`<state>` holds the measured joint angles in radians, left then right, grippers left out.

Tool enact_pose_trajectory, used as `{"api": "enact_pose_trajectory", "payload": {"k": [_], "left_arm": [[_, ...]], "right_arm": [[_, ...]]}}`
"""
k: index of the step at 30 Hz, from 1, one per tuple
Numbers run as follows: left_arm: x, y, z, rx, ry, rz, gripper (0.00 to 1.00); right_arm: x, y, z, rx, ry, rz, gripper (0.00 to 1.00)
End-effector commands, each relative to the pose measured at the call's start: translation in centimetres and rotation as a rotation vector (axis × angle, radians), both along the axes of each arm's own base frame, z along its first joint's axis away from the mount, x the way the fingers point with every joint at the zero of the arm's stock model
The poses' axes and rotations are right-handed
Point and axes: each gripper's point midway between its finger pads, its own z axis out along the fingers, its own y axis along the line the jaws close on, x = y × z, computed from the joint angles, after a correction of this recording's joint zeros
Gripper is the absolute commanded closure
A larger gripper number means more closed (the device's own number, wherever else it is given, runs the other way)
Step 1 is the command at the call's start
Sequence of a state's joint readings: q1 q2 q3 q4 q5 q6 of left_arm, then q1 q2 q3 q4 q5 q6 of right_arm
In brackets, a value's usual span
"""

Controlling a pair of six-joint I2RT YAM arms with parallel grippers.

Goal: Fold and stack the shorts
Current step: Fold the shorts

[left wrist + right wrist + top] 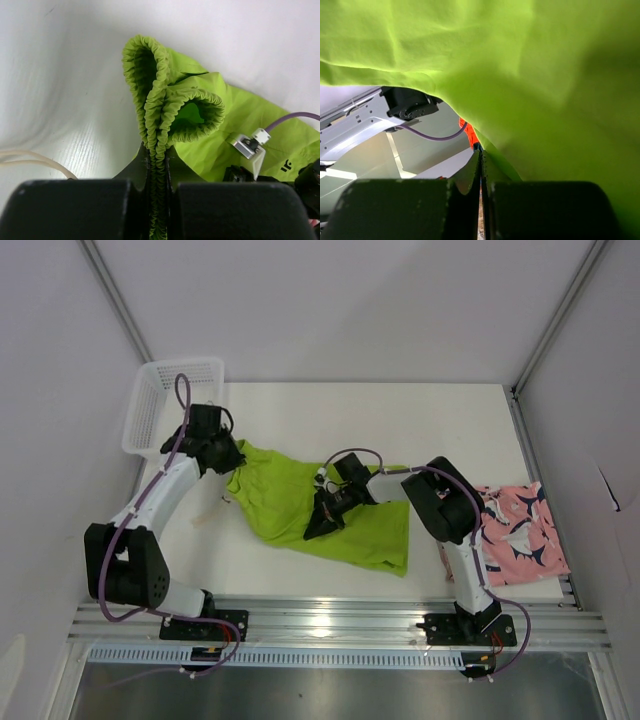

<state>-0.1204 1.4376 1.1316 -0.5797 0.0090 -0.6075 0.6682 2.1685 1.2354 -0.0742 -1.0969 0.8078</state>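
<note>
The lime green shorts (272, 490) lie spread across the middle of the table. My left gripper (232, 458) is at their far left corner. In the left wrist view it (157, 162) is shut on the gathered elastic waistband (165, 105), which stands up in folds beyond the fingers. My right gripper (318, 528) sits at the shorts' near middle. In the right wrist view its jaws (481, 150) are pressed together with the green fabric (545, 75) meeting the tips and lifted over the camera. The pink printed shorts (520, 530) lie flat at the right.
A white mesh basket (150, 410) stands at the far left corner, just behind the left arm. The white table (400, 420) is walled on three sides. The right arm's elbow (445, 502) overlaps the pink shorts' left edge.
</note>
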Motion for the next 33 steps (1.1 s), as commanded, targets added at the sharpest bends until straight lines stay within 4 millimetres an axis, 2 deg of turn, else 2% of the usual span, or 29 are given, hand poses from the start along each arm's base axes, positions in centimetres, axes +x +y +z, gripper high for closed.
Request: {"api": "enact_pose_trajectory", "payload": {"k": [1, 7, 8, 10, 14, 15, 16, 17, 25, 27, 30, 33], "left_arm": [[1.1, -1.0, 3.1, 0.06, -0.075, -0.035, 1.0], [1.0, -2.6, 5.5, 0.099, -0.102, -0.074, 1.0], [0.9, -3.0, 6.5, 0.112, -0.111, -0.086, 1.0], [0.6, -3.6, 7.3, 0.119, -0.12, -0.101, 1.0], [-0.6, -6.5, 10.0, 0.123, -0.169, -0.17, 1.0], [-1.1, -6.8, 10.1, 0.14, -0.161, -0.176, 1.0], [-1.6, -7.8, 10.2, 0.143, -0.163, -0.203, 1.0], [-1.6, -8.4, 11.0, 0.142, -0.18, -0.213, 1.0], [-3.1, -11.7, 11.1, 0.167, -0.17, -0.294, 1.0], [-3.2, -11.8, 11.2, 0.176, -0.168, -0.297, 1.0], [-3.0, -11.3, 11.3, 0.213, -0.168, -0.296, 1.0], [-2.8, -10.4, 11.4, 0.268, -0.162, -0.283, 1.0]], "right_arm": [[0.3, 0.8, 0.2, 0.02, 0.025, 0.003, 1.0], [0.3, 1.4, -1.6, -0.026, 0.052, 0.008, 1.0], [0.3, 1.4, -2.3, -0.046, 0.059, 0.001, 1.0], [0.3, 1.5, -2.5, -0.054, 0.068, -0.004, 1.0], [0.5, 1.5, -3.0, -0.082, 0.102, -0.062, 1.0], [1.1, 2.0, -2.7, -0.053, 0.074, -0.074, 1.0], [1.1, 2.1, -2.7, -0.051, 0.08, -0.079, 1.0], [1.1, 2.4, -2.7, -0.057, 0.088, -0.077, 1.0], [2.5, 3.9, -3.5, -0.102, 0.129, -0.139, 1.0], [3.1, 4.7, -3.1, -0.109, 0.126, -0.139, 1.0], [3.1, 5.9, -3.5, -0.154, 0.132, -0.147, 1.0], [3.3, 7.9, -3.5, -0.153, 0.118, -0.146, 1.0]]}}
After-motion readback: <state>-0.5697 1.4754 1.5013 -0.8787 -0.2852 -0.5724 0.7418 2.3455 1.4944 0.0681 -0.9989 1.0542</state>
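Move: Ahead of and above the right gripper, the left hand holds the gathered waistband end of the green shorts. The spread body of these shorts has its middle about 27 cm to its right, 13 cm back and 11 cm lower. The right fingertips are some 17 cm to its right, 16 cm back and 10 cm down, and the white basket 17 cm left and 15 cm farther out. From the shut right hand, the shorts body lies about 11 cm right and 4 cm ahead, the held waistband end 17 cm left, 16 cm ahead and 10 cm up. Keeping its pinch on the waistband, the left hand lifts it about 9 cm and carries it some 11 cm right, over towards the shorts body, drifting slightly back late on while the wrist turns clockwise about 15 degrees. The right hand, fingers still shut and low against the cloth, pushes left about 7 cm and forward 4 cm beneath the raised part. ##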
